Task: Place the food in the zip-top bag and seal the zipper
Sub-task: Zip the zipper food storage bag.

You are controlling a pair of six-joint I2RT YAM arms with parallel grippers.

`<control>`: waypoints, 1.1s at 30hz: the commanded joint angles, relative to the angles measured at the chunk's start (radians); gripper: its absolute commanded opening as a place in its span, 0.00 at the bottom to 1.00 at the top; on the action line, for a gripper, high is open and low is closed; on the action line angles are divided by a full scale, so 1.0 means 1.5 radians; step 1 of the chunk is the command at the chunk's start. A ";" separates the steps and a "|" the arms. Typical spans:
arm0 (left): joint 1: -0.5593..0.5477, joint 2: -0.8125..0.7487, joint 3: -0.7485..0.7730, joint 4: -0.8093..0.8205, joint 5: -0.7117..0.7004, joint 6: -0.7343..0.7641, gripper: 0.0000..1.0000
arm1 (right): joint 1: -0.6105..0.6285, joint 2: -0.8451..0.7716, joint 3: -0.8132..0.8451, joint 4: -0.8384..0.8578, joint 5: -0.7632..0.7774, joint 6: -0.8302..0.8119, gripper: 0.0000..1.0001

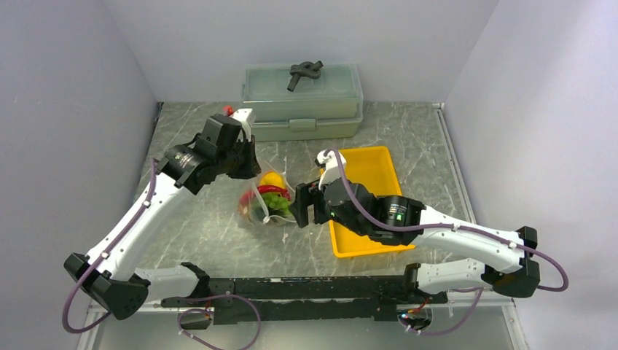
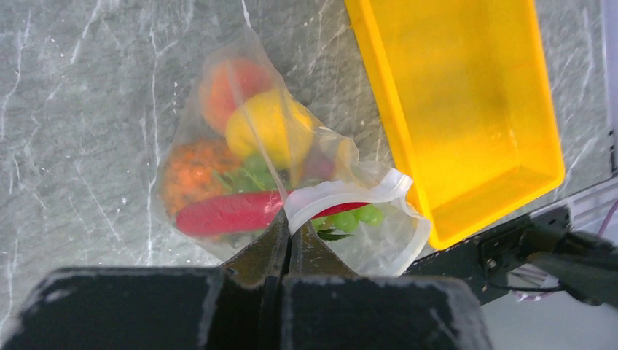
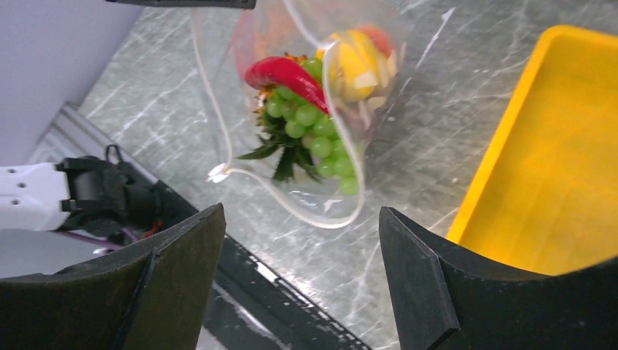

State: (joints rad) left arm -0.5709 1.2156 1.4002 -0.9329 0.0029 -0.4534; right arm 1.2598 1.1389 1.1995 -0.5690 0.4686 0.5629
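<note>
The zip-top bag point(image 2: 218, 138) hangs from my left gripper above the marble table, and the food is inside it: a red chili point(image 2: 226, 214), a yellow lemon point(image 2: 266, 127), a peach point(image 2: 229, 84), an orange pineapple point(image 2: 191, 171) and green grapes point(image 2: 358, 216). My left gripper point(image 2: 289, 224) is shut on the whitish zipper point(image 2: 350, 193) at one end of the mouth. The mouth gapes as a loop point(image 3: 328, 219) in the right wrist view. My right gripper point(image 3: 300, 211) stands open just short of that loop, with nothing between its fingers. From above, the bag point(image 1: 266, 200) sits between the two grippers.
A yellow tray point(image 1: 372, 164) lies right of the bag, under the right arm. A grey-green lidded box point(image 1: 302, 102) with a black part point(image 1: 304, 73) on its lid stands at the back wall. The black rail point(image 3: 291, 292) runs along the table's near edge.
</note>
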 commanded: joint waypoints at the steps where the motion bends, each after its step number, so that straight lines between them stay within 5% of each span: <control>1: 0.002 -0.035 0.047 0.061 -0.040 -0.068 0.00 | -0.001 -0.024 0.013 0.023 -0.058 0.091 0.81; 14: 0.002 -0.082 -0.020 0.162 -0.092 -0.196 0.00 | -0.002 0.036 0.016 0.065 -0.064 0.219 0.82; 33: 0.002 -0.104 -0.037 0.171 -0.077 -0.210 0.00 | -0.062 0.157 0.026 0.158 -0.122 0.307 0.81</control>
State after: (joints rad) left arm -0.5705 1.0985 1.3464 -0.7609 -0.1272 -0.7467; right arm 1.1889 1.3563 1.2015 -0.3950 0.3069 0.9920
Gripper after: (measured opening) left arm 0.009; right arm 0.813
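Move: The bag's zipper slider, on the near corner of the mouth, lies about 10 cm to the right hand's left, about level with it fore and aft and some 4 cm lower. The grapes inside are some 9 cm left, 4 cm ahead and 15 cm below that hand; the yellow tray is 18 cm right, 8 cm ahead, 23 cm down. From the left hand, still pinching the far corner, the slider is about 10 cm back, 2 cm right and 5 cm lower. The bag's far mouth corner, still pinched in the left fingers, is raised about 5 cm and slightly forward as that wrist twists counter-clockwise with its left side sinking, then is held there. Towards the slider corner comes the right hand, fingers wide open: first back a little, then left and down, lastly forward, ending some 7 cm left and 4 cm lower, its fingers tipped some 20 degrees further down. ##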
